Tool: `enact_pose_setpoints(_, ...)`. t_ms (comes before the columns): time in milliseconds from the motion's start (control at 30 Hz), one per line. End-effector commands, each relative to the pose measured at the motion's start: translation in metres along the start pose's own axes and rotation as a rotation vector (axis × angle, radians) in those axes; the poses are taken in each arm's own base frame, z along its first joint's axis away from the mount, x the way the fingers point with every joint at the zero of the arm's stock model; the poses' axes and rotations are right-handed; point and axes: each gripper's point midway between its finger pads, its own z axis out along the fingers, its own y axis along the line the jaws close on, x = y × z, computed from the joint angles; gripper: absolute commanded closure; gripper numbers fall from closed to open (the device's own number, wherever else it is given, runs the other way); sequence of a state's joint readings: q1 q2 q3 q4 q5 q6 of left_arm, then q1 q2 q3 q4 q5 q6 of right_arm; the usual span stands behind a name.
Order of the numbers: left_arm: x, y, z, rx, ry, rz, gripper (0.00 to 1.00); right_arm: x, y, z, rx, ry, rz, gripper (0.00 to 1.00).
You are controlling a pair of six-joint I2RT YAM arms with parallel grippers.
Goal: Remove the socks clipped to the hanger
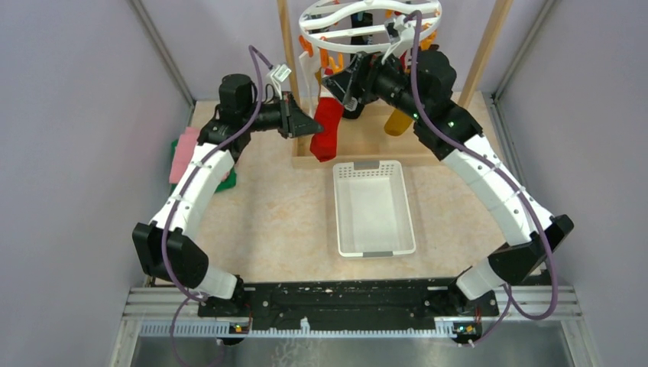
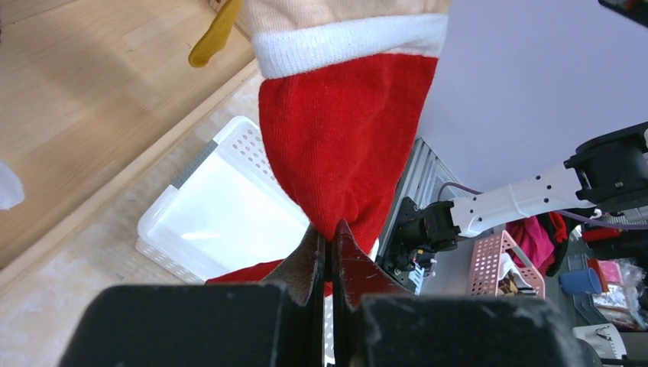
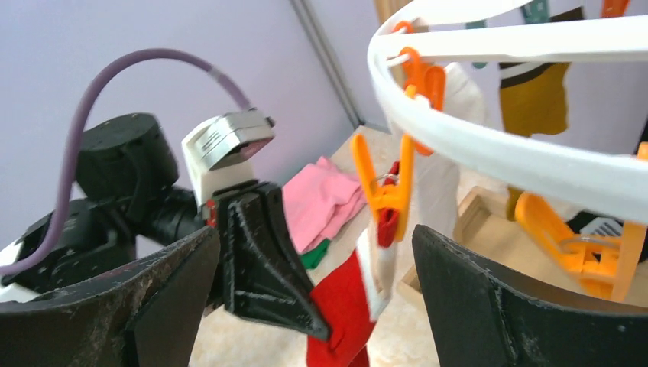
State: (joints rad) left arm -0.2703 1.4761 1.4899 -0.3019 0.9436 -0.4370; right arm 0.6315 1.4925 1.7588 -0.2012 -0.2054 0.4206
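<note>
The white oval hanger point(image 1: 370, 19) hangs from a wooden frame with orange clips below its ring point(image 3: 474, 145). A red sock with a white cuff point(image 1: 328, 126) dangles from one orange clip point(image 3: 390, 191). My left gripper point(image 1: 315, 126) is shut on the red sock's lower part point(image 2: 344, 138), its tips point(image 2: 330, 233) pinching the fabric. My right gripper point(image 3: 315, 233) stands open just below the ring, one finger on each side of that clip and cuff, touching neither. A mustard sock point(image 3: 535, 99) and a white sock point(image 3: 443, 176) also hang from the hanger.
A white slotted basket point(image 1: 374, 206) sits on the table in front of the wooden frame base point(image 1: 367, 157). Folded pink cloth point(image 1: 187, 153) and green cloth point(image 1: 227, 182) lie at the left. Pale lavender walls close in both sides.
</note>
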Motion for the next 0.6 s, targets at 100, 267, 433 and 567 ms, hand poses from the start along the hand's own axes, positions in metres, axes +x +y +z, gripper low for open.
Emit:
enact_pose_setpoints(100,-0.008,-0.028,-0.005,0.032,-0.027,0.087,1.00,-0.009,-0.031,0.015,0.144,0.034,-0.102,0.05)
enact_pose_setpoints(267,-0.003,-0.031,-0.001,0.036,-0.018,0.092,1.00,-0.015,-0.036,0.027,0.151,0.012,-0.140,0.17)
enact_pose_setpoints(433,0.003,-0.028,0.003,0.028,-0.003,0.085,1.00,-0.020,-0.042,0.034,0.172,-0.020,-0.156,0.30)
enact_pose_setpoints(567,0.005,-0.026,0.004,0.016,-0.002,0.093,1.00,-0.027,-0.042,0.032,0.180,-0.052,-0.167,0.31)
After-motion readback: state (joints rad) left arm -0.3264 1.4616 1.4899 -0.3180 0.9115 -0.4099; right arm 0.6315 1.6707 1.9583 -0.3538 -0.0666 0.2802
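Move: For the right hand, the orange clip holding the red sock is about 6 cm ahead, 1 cm left and roughly level. The next orange clip along the hanger rim lies some 9 cm to the right of that clip; the hanging white sock is about 11 cm ahead of the hand, 8 cm left and 6 cm lower. From the left hand, already pinching the red sock, the same clip is about 8 cm ahead, 3 cm right and 12 cm up. Bring the open right gripper forward about 5 cm, then also down some 3 cm, so its fingers come either side of the orange clip; tip the fingers down and turn them a little clockwise, about 10 degrees, and narrow them by roughly a quarter without shutting. Meanwhile keep the left fingers pinched on the red sock and ease it back and to the right, 1–2 cm each way. ##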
